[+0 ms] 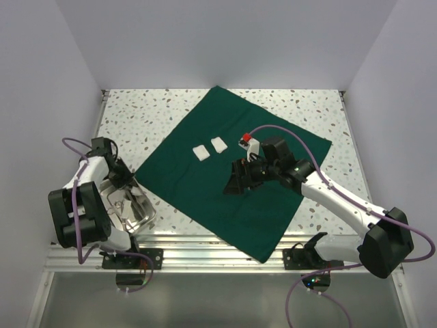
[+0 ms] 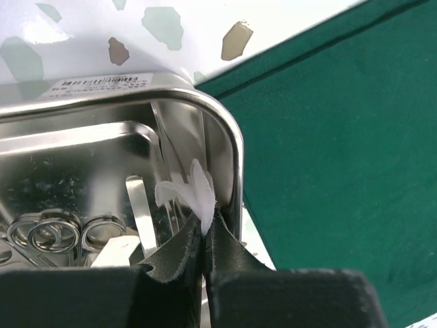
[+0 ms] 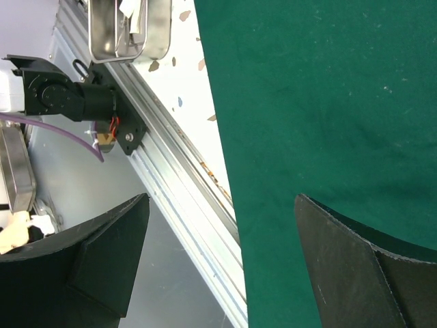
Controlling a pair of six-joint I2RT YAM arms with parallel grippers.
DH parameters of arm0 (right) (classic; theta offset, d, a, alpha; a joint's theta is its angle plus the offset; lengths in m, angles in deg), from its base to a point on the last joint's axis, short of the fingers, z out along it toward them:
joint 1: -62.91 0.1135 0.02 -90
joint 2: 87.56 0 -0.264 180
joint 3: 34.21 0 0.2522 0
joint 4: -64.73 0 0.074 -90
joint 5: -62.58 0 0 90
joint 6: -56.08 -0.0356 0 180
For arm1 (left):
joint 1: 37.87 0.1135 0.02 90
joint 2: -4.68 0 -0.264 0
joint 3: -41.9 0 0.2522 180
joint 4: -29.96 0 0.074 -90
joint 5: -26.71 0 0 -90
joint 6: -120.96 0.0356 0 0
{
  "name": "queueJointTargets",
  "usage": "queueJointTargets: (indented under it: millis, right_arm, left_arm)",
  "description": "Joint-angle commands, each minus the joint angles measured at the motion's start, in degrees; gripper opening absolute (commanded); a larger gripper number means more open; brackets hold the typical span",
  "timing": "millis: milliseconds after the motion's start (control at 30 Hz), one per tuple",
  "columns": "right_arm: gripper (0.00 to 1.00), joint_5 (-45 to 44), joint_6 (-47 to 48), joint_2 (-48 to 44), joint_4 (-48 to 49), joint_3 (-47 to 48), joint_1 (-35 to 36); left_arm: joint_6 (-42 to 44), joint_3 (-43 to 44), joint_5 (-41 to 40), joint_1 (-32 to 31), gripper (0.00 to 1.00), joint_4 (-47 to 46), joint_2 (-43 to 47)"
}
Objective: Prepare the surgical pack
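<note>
The surgical pack's dark green drape [image 1: 235,174] lies spread flat as a diamond on the speckled table, with two white pads [image 1: 209,148] on it. Left of the drape's corner stands the steel tray [image 1: 145,220], with scissors [image 2: 46,232] and other instruments inside. My left gripper [image 2: 205,229] is shut on a white pad [image 2: 193,193], at the tray's inner corner next to the drape [image 2: 341,150]; from above, the left gripper [image 1: 128,180] sits at the tray's far end. My right gripper [image 1: 237,180] hovers open over the drape's middle [image 3: 328,102], nothing between its fingers [image 3: 341,253].
An aluminium rail [image 3: 184,191] runs along the table's near edge, with the arm bases bolted to it. White walls close the table on three sides. The tray [image 3: 102,37] shows at the top of the right wrist view.
</note>
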Motion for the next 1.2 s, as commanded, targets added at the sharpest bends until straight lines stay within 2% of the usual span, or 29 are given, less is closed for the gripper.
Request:
queueJointTargets:
  millis: [0, 233, 333, 500, 700, 733, 933, 1067, 1167]
  right_arm:
    - [0.91, -0.33, 1.20, 0.12, 0.77, -0.39, 0.22]
    - [0.91, -0.15, 1.12, 0.39, 1.13, -0.39, 0.22]
    - [0.91, -0.15, 1.20, 0.39, 1.04, -0.39, 0.22]
    - [0.91, 0.37, 1.12, 0.56, 1.39, -0.39, 0.14]
    - [0.91, 0.37, 1.03, 0.56, 1.56, -0.48, 0.23]
    - [0.91, 0.37, 1.03, 0.74, 1.65, -0.57, 0.14]
    - [0.91, -0.68, 0.94, 1.53, 1.74, -0.04, 0.14]
    - [0.92, -3.66, 0.68, 4.42, 1.65, 3.02, 0.22]
    - [0.91, -8.30, -0.64, 7.94, 2.44, 6.09, 0.14]
  left_arm:
    - [1.06, 1.11, 1.82, 1.15, 0.05, -3.21, -1.42]
    - [-0.61, 1.72, -3.97, 1.77, 0.13, -0.76, -3.18]
    - [-2.18, 1.72, -6.26, 2.29, 0.25, 1.52, -2.56]
    - [-3.33, 1.28, -8.46, 2.30, 0.30, 3.38, -0.54]
    - [-4.39, 1.19, -8.64, 2.29, 0.51, 5.22, 2.97]
    - [-4.56, 1.19, -8.38, 2.38, 0.62, 5.22, 3.50]
    - [-8.25, 1.81, -11.97, 2.21, 0.64, 9.87, 8.59]
    - [-8.35, 2.33, -11.81, 1.77, 0.68, 10.41, 18.59]
    - [-7.81, 2.51, -9.52, -0.69, 0.69, 8.74, 22.56]
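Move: Just ahead of and slightly right of where it will lay it, the left hand has the gauze pinched; that spot, inside the tray's far right part, lies about 2 cm back, 2 cm left and 3 cm below. The scissor rings are some 4 cm back and 6 cm left, the white packets about 7 cm back and 3 cm left, both roughly 3 cm down. From the empty right hand, the spot lies about 39 cm left, 4 cm ahead and 16 cm below. Easing the held gauze down about 1.5 cm into the tray, the left hand drifts some 2.5 cm left and 3 cm back, its fingers opening wide to let go, then rises nearly 8 cm clear over the tray. Late on, the right hand, still wide open, starts sinking about 2.5 cm and slightly forward over the green drape. ##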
